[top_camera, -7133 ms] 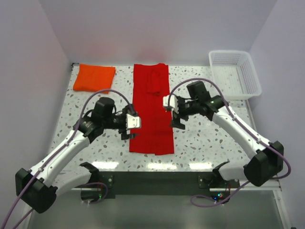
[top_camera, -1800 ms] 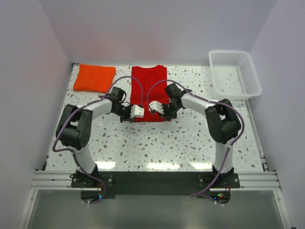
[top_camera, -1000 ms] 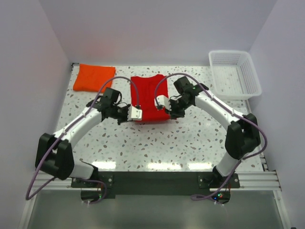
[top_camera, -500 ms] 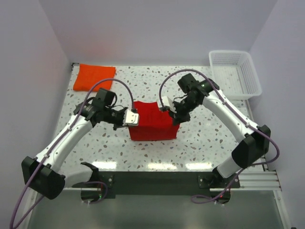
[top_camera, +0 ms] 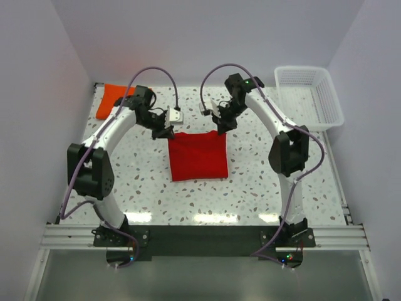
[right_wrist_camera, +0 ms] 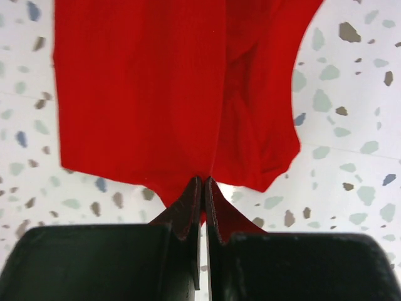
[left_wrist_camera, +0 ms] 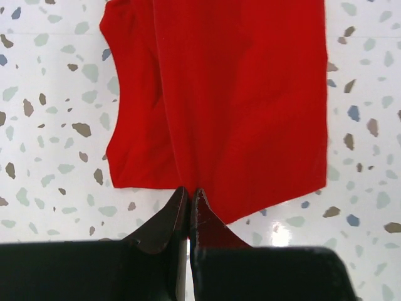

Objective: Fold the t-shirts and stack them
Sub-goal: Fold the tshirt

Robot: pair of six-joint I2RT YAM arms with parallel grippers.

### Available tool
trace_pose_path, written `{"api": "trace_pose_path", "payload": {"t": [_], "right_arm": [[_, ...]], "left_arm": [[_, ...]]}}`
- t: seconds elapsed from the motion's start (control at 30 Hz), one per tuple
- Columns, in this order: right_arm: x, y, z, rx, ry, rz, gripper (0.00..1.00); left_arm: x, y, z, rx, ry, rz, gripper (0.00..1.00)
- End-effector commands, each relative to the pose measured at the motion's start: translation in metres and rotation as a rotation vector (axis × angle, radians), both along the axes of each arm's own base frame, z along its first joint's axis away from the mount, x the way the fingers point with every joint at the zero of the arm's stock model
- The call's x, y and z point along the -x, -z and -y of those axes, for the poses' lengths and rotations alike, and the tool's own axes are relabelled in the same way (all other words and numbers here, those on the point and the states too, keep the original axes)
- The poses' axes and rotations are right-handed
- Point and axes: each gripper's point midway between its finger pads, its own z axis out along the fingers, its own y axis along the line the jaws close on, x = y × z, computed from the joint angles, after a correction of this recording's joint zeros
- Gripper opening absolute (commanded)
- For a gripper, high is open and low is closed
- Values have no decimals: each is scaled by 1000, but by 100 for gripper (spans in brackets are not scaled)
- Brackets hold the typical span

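The red t-shirt [top_camera: 197, 157], folded to a rough square, spreads over the middle of the speckled table. My left gripper [top_camera: 166, 132] is shut on its far left corner and my right gripper [top_camera: 220, 129] on its far right corner. In the left wrist view the gripper [left_wrist_camera: 189, 191] pinches the edge of the red cloth [left_wrist_camera: 238, 94]. The right wrist view has its gripper [right_wrist_camera: 204, 182] clamped the same way on the red cloth [right_wrist_camera: 144, 88]. The orange t-shirt [top_camera: 111, 100] lies folded at the far left corner, partly behind my left arm.
A white lattice basket [top_camera: 310, 97] stands at the far right corner. Both arms arch high over the table [top_camera: 263, 182], with purple cables looping above them. Walls close in the left, right and far sides.
Both grippers have moved toward the far side, now holding the red t-shirt. Its held edge now lies farther back, and the arms reach farther forward.
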Motion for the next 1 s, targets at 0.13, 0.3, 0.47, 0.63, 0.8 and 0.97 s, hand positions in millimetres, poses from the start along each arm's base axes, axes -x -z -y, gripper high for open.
{"api": "trace_pose_path", "payload": {"t": [0.13,0.3,0.47,0.63,0.8,0.97], "right_arm": [[-18,31,14,63,-25,-90,0],[-40,56,16,74,-14,-45,0],[-53,81,19,105,4,-27,0],[-53,96,23,120,8,-33,0],[-31,109,20,138,-3,-89,0],[17,108,16,149,-40,-163,0]], "left_arm": [[-63,29,4,8,-9,-7,0],[-101,41,12,19,-42,0,0],[-118,78,10,-21,-62,-24,0],[-110,104,9,-64,-68,-69,0],[-80,109,12,-63,-35,-122,0],[-10,114,10,-69,12,-196,0]]}}
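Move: Both hands already pinch the upper corners of the hanging red t-shirt. Its landing spot on the bare table lies about 13 cm below each hand: some 4 cm ahead and 1 right of the left hand, 1 ahead and 2 right of the right. The trailing hem's middle is about 7 cm back and 9 right of the left hand. The orange shirt is 20 ahead, 17 left of the left hand; the basket is 16 ahead, 26 right of the right. Both hands keep their pinch on the red t-shirt's upper corners and lower it about 12 cm to the table, fingers shut throughout. They first swing it forward while sinking, left hand about 10 cm and right about 5, then sink steeply and draw back some 4 to 5 cm near the table, fingers tilting slightly. ##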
